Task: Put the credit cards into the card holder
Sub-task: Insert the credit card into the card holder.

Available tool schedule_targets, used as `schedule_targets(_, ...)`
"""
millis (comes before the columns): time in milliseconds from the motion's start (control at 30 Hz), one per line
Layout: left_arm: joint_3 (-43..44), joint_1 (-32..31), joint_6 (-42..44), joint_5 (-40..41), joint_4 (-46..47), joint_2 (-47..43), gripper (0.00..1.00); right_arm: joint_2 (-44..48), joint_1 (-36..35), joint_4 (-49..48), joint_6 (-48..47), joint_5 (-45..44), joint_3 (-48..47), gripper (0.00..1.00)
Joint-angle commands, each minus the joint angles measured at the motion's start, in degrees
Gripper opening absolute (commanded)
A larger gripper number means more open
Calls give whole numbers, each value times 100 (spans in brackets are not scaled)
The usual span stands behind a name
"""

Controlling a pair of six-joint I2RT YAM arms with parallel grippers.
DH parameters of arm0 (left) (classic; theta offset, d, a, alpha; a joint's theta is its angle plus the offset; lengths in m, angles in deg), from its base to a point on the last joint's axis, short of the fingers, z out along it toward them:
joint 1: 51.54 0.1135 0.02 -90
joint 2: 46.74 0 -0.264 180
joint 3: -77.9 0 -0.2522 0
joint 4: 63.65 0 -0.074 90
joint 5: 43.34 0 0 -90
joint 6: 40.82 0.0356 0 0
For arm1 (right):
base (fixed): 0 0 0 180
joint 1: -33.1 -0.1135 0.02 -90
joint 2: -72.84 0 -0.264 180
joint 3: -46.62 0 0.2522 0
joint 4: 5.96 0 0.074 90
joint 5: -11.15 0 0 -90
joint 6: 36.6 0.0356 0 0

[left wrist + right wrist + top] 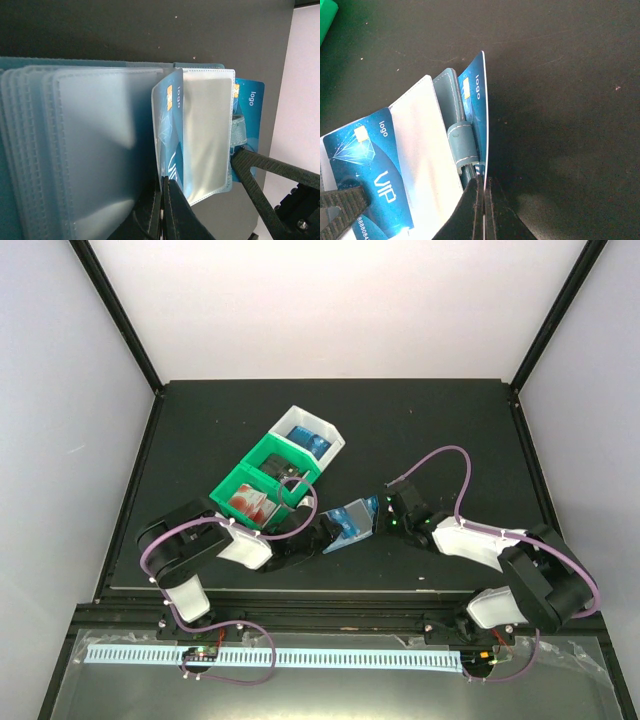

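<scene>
The teal card holder lies open mid-table between both arms. Its clear pockets fan out to the left in the left wrist view, and its snap tab shows in the right wrist view. My left gripper is shut on the lower edge of a blue VIP credit card that stands upright among the pocket leaves. My right gripper is shut on a second blue card marked "logo", held edge-on against the tab side of the holder. The two grippers face each other across the holder.
Two green bins stand behind the left arm, holding red-and-white cards and black cards. A white bin with blue cards sits behind them. The black mat ends at a raised frame on the left and right.
</scene>
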Motion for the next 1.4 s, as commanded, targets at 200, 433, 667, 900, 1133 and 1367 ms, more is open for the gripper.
schedule_targets(200,-227,-180,-873,-271,-373,108,2,-219,-52,518,-5,137,121,1)
schedule_targets(433,-294,-181,-1064,-398,-143,315,2,-243,-51,523,-6,144,119,1)
schedule_targets(667,-80,-128,-756,-582,135,565,1,-232,-51,535,-10,148,106,1)
schedule_targets(900,241,-40,-303,-796,-119,717,5,-194,-45,569,-28,129,101,1)
schedule_targets(1133,498,65,589,-955,-1032,454,23,-54,-57,662,-57,-2,75,1)
schedule_targets(1367,381,68,1159,-1225,-1671,172,40,26,-55,655,-56,-24,57,1)
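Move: Just ahead and to the right of the left hand, which already pinches the blue VIP card at the clear pocket's mouth, lies the middle of that pocket: about 2 cm forward, 4 cm right and 1 cm lower. A second blue card by the holder's strap is some 3 cm forward and 7 cm right, and the green tray about 9 cm forward and 15 cm left. From the right hand, the pocket is roughly 5 cm left and 1 cm back. Working the card into the pocket, the left hand first eases back just under 1 cm, its fingers tipping down slightly, then slides right about 2 cm and a touch down. Near the end its fingers open and let go of the card, and the hand lifts about 1 cm while turning some 10 degrees clockwise. The right hand stays put, still pinching the card at the strap edge. ##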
